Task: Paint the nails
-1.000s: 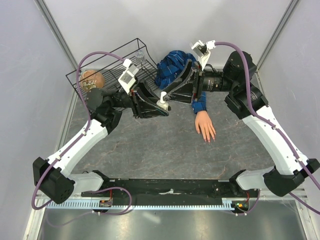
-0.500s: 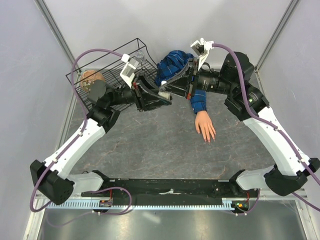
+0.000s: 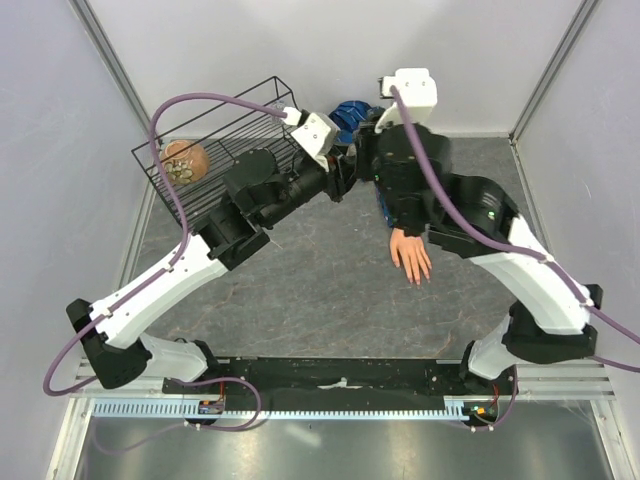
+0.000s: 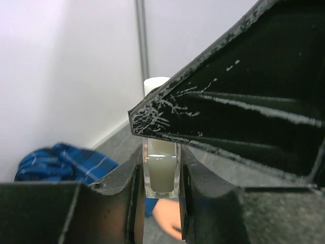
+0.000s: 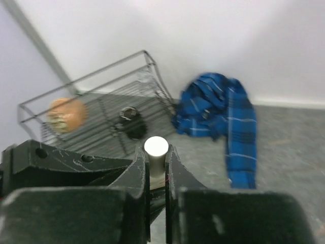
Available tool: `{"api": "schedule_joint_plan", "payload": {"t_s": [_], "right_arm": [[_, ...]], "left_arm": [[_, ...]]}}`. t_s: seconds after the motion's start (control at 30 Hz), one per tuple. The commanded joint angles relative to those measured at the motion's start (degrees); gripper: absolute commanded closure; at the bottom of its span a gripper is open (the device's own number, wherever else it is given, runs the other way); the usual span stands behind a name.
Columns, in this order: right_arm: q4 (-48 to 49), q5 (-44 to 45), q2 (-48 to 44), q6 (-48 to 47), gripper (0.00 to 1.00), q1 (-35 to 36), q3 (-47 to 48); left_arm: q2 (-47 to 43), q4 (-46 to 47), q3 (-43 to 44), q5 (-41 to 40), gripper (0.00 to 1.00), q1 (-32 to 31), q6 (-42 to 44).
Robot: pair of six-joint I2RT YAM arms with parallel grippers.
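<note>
The small clear bottle (image 4: pixel 161 173) of pale liquid is pinched between the fingers of my left gripper (image 4: pixel 161 170), which is shut on it. My right gripper (image 5: pixel 156 158) is shut, with the bottle's white cap (image 5: pixel 156 147) just beyond its fingers. Both grippers meet high above the back middle of the table (image 3: pixel 300 290), largely hidden under the arms in the top view. The mannequin hand (image 3: pixel 409 250) lies palm down right of centre, with the nails (image 3: pixel 419 279) at its fingertips pointing toward me. Its blue plaid sleeve (image 5: pixel 234 133) runs toward the back wall.
A black wire basket (image 3: pixel 215 128) stands at the back left with a brownish round object (image 3: pixel 185 158) inside; a small dark object (image 5: pixel 130 121) also lies in it. Walls and corner posts close in on three sides.
Both arms have lifted and swung toward the back middle, carrying the bottle along high above the table. My right gripper has closed.
</note>
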Motion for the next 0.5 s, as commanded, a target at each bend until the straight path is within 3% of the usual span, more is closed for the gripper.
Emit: {"api": "schedule_joint_plan", "payload": {"t_s": [0.0,0.03,0.07,0.13,0.17,0.2,0.33,0.47], "right_arm": [[-11.12,-0.98,2.99,2.33,0.72,3.89,1.35],[-10.16,-2.21,1.50,0.84,0.61,3.89,1.17],[-7.71,-3.53,0.62,-0.92,0.41,3.80,0.39],[-4.45,-9.06,-2.79,-5.05,0.23,3.02,-0.84],[-3.65,-11.34,-4.12,-5.94,0.09,2.58,-2.59],[-2.86,-17.20,-5.44,-7.69,0.04,1.88,-3.48],[1.71,-35.73,-14.39,-12.97,0.02,-1.81,-9.54],[1.45,-51.94,-16.70,-14.56,0.02,-6.64,-11.22]], "left_arm": [[1.38,1.11,1.93,-0.61,0.98,0.46,5.13],[1.03,-0.20,1.93,1.26,0.98,0.55,5.31],[0.42,-0.82,1.67,3.10,0.98,0.72,4.70],[-1.95,-1.79,-0.34,11.00,0.98,2.64,2.60],[-2.75,-1.62,-1.31,14.25,0.98,3.70,-0.11],[-3.54,-1.53,-3.32,20.46,0.98,6.06,-3.36],[-8.45,0.92,-7.99,33.51,0.98,11.27,-11.03],[-10.40,9.42,-11.07,47.74,0.98,14.70,-20.33]]}}
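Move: Right fingers are shut on the white cap, right at the hand point, with the nail polish bottle some 4 cm straight below. My left hand pinches that bottle, the cap about 4 cm above its hand point. From my right hand, the rubber hand lies about 14 cm to the right, nearly level fore and aft and some 35 cm lower; the blue shirt is roughly 32 cm ahead, the black jar 27 cm ahead and 22 cm left. I let go of the cap with my right hand: the fingers spread wide during a 2 cm dip, then the hand draws back about 6 cm, turning some 30 degrees counter-clockwise. My left keeps its pinch on the bottle, sinking about 4 cm; after nudging slightly forward it pulls back and to the left, turning clockwise away from the right hand. ##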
